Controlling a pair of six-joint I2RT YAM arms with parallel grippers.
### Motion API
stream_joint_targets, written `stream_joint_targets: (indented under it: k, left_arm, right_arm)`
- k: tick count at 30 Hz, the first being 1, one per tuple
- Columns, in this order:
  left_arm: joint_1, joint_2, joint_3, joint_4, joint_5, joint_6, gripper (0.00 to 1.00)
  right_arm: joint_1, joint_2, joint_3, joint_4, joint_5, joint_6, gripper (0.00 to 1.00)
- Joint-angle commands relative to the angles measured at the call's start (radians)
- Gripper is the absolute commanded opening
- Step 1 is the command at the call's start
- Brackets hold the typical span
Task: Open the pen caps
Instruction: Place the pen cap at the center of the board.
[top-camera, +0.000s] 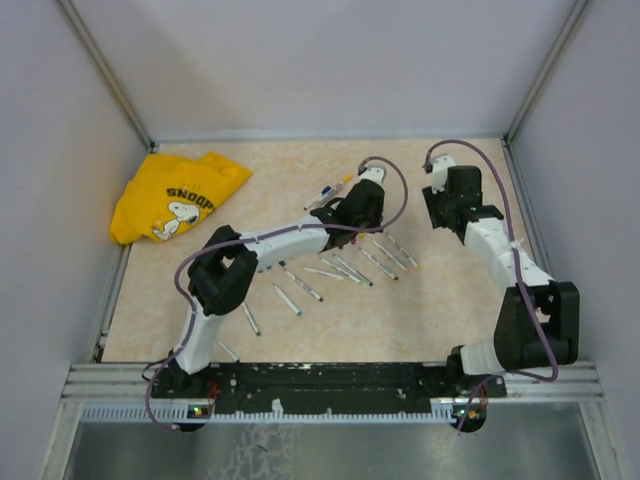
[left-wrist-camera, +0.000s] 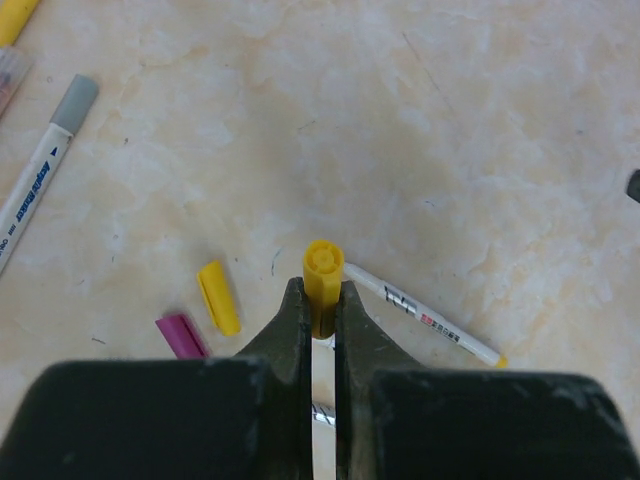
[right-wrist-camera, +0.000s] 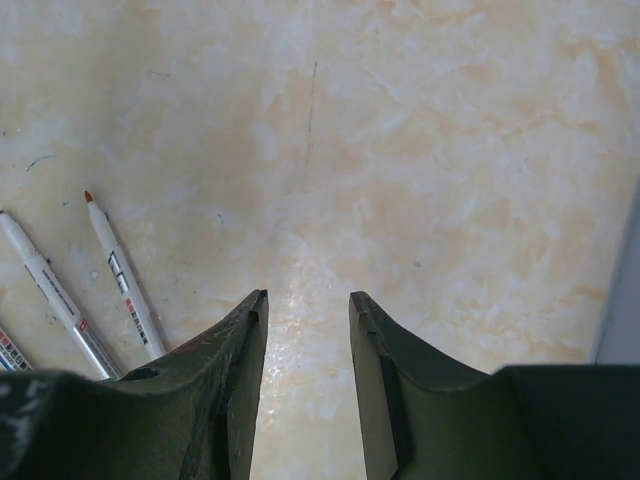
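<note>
My left gripper is shut on a yellow pen cap that points away from the camera. A bit of white barrel shows between the jaws behind it. On the table beside it lie a loose yellow cap, a loose purple cap and an uncapped white pen with a yellow tip. In the top view the left gripper is over the far end of a row of pens. My right gripper hangs open over bare table, nothing between its fingers; in the top view the right gripper is at the right.
A yellow Snoopy shirt lies crumpled at the back left. A grey-capped pen lies left of the left gripper. Two uncapped pens lie left of the right gripper. Grey walls enclose the table on three sides.
</note>
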Motion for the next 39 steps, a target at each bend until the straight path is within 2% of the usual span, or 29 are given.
stream_joint_targets:
  k: [1,6,11,23,35,39]
  left_arm:
    - [0.045,0.086,0.136,-0.178,0.059,-0.074,0.00]
    - [0.088,0.199,0.280,-0.278,0.156,-0.097,0.01]
    - [0.100,0.243,0.329,-0.290,0.206,-0.100,0.05]
    - [0.131,0.286,0.361,-0.301,0.285,-0.130,0.20]
    - [0.147,0.296,0.362,-0.300,0.312,-0.147,0.30]
    - [0.148,0.288,0.353,-0.284,0.316,-0.145,0.30]
  right_arm:
    - [-0.003,-0.063,-0.005,0.070,0.042,0.021,0.38]
    - [-0.005,-0.064,-0.006,0.072,0.036,0.021,0.38]
    - [-0.005,-0.064,-0.007,0.072,0.029,0.021,0.38]
    - [-0.005,-0.067,-0.010,0.070,0.007,0.020,0.38]
    - [-0.005,-0.070,-0.010,0.069,-0.003,0.016,0.38]
    - [-0.005,-0.072,-0.009,0.067,-0.005,0.016,0.38]
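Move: My left hand already holds the yellow cap. Its free spot on the board lies about 4 cm ahead, 1 cm right and 9 cm down. Another yellow cap lies roughly 2 cm ahead and 4 cm left of my left hand, the magenta cap about 1 cm ahead and 7 cm left; the nearest uncapped pen lies some 3 cm back and 7 cm right. From my empty right hand the spot is about 3 cm ahead, 14 cm left and 10 cm down. I bring my left hand down about 8 cm, with roughly 3 cm of forward reach early on, onto the free spot just right of the other yellow cap, tipping the fingers some 20 degrees further down. Near the bottom I ease the fingers partway open and let go of the yellow cap, sinking the last centimetre as they widen. ##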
